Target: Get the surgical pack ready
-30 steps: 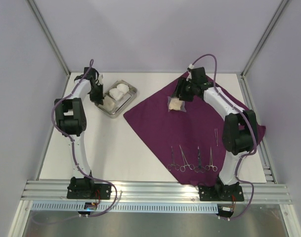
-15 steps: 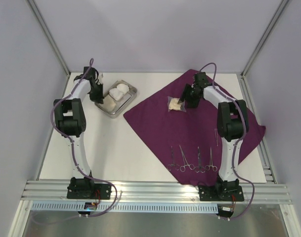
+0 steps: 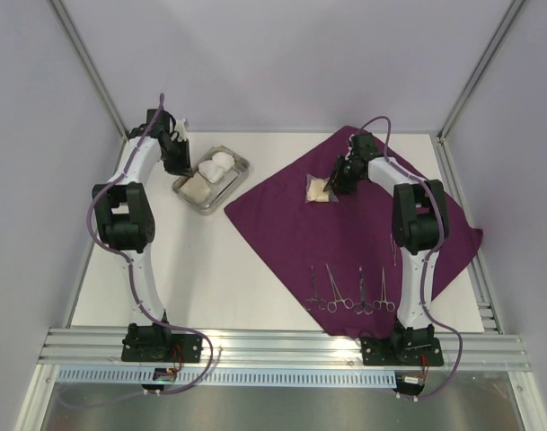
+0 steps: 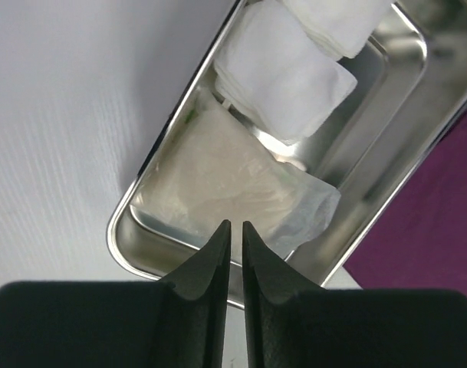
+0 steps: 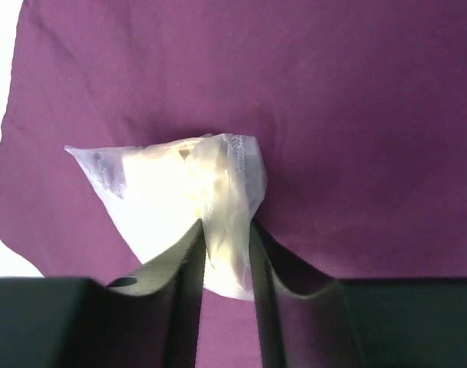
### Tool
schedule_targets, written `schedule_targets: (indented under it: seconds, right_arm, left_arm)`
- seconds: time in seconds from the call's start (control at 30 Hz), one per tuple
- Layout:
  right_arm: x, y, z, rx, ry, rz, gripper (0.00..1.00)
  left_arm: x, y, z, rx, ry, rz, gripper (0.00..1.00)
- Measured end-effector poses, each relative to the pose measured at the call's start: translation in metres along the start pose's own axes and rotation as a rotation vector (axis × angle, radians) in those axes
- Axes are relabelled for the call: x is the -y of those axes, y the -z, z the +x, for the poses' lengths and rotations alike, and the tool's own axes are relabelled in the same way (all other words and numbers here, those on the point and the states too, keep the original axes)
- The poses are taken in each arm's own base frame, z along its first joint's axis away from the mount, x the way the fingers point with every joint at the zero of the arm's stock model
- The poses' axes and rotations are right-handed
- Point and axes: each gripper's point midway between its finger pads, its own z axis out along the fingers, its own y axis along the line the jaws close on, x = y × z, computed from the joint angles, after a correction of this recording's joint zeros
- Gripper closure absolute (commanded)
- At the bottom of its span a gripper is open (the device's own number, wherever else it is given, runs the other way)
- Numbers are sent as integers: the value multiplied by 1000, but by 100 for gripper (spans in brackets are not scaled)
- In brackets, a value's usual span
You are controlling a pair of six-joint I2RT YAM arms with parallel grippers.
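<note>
The purple cloth (image 3: 345, 233) lies spread on the right of the table. A bagged white gauze pad (image 3: 318, 189) rests on its far part. My right gripper (image 3: 334, 186) is closing on it: in the right wrist view both fingers reach the bag (image 5: 164, 192) at its near end (image 5: 227, 226). The steel tray (image 3: 242, 164) sits left of the cloth and holds loose gauze pads (image 4: 283, 80) and another bagged pad (image 4: 233, 184). My left gripper (image 4: 234, 225) hovers over the tray's left edge, its jaws a narrow slit apart and empty. Several steel clamps (image 3: 345, 292) lie in a row on the cloth's near edge.
A thin steel instrument (image 3: 392, 249) lies on the cloth beside the right arm. White tabletop shows between the tray and the arm bases. Grey walls and metal posts close in the sides and back.
My right gripper has come down onto the bagged gauze on the cloth and is closing on it. My left gripper has drawn up and back from the tray, its jaws parting slightly.
</note>
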Motion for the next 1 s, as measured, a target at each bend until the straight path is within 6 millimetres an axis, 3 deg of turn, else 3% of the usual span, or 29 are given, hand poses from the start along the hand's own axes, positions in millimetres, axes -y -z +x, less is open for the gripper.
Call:
schedule_targets:
  seconds: [0.07, 0.13, 0.3, 0.4, 0.47, 0.57, 0.67, 0.73, 0.83, 1.0]
  right_arm:
    - [-1, 0, 0, -2, 5, -9, 84]
    - [-4, 0, 0, -2, 15, -24, 98]
    - [-8, 1, 0, -5, 33, -48, 100]
    - [-12, 7, 1, 11, 52, -61, 100]
    - [-21, 19, 2, 28, 75, -77, 99]
    - [-51, 46, -1, 88, 141, -131, 99]
    - [-99, 73, -5, 166, 236, -218, 100]
    - [-139, 90, 1, 205, 307, -303, 99]
    - [-180, 102, 16, 221, 380, -392, 99]
    - [-223, 110, 34, 208, 446, -484, 100]
  left_arm:
    - [8, 3, 0, -7, -2, 28, 81]
    - [16, 5, 1, -13, -6, 58, 80]
    - [40, 17, 2, -29, -19, 141, 77]
    - [58, 26, -3, -25, -37, 202, 70]
    - [75, 33, -4, -24, -60, 252, 59]
    - [105, 45, 0, -34, -108, 336, 46]
    - [143, 55, 11, -57, -170, 439, 36]
    - [167, 60, 17, -69, -203, 502, 30]
    - [201, 69, 26, -87, -232, 616, 25]
    - [218, 78, 21, -69, -219, 712, 23]
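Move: The loose gauze bag on the purple cloth lies with its middle about 3 cm left of the right hand and level with it, its right end between the half-open fingers. From that hand the steel tray is some 40 cm left and 3 cm ahead, with the first bag in the tray about 44 cm left and level, and the white gauze 38 cm left, 7 cm ahead. From the left hand, above the tray's edge, the loose bag is about 46 cm right, level, roughly 8 cm lower. The gauze bag's right end is pinched as the right fingers shut fully, then that hand lifts it about 18 cm and carries it some 16 cm left towards the tray, drawing slightly back, fingers tipping up and turning counter-clockwise. Meanwhile the left hand leaves the tray, sweeping about 19 cm right, rising and drawing back, opening wide and swinging its fingers towards the bag. ##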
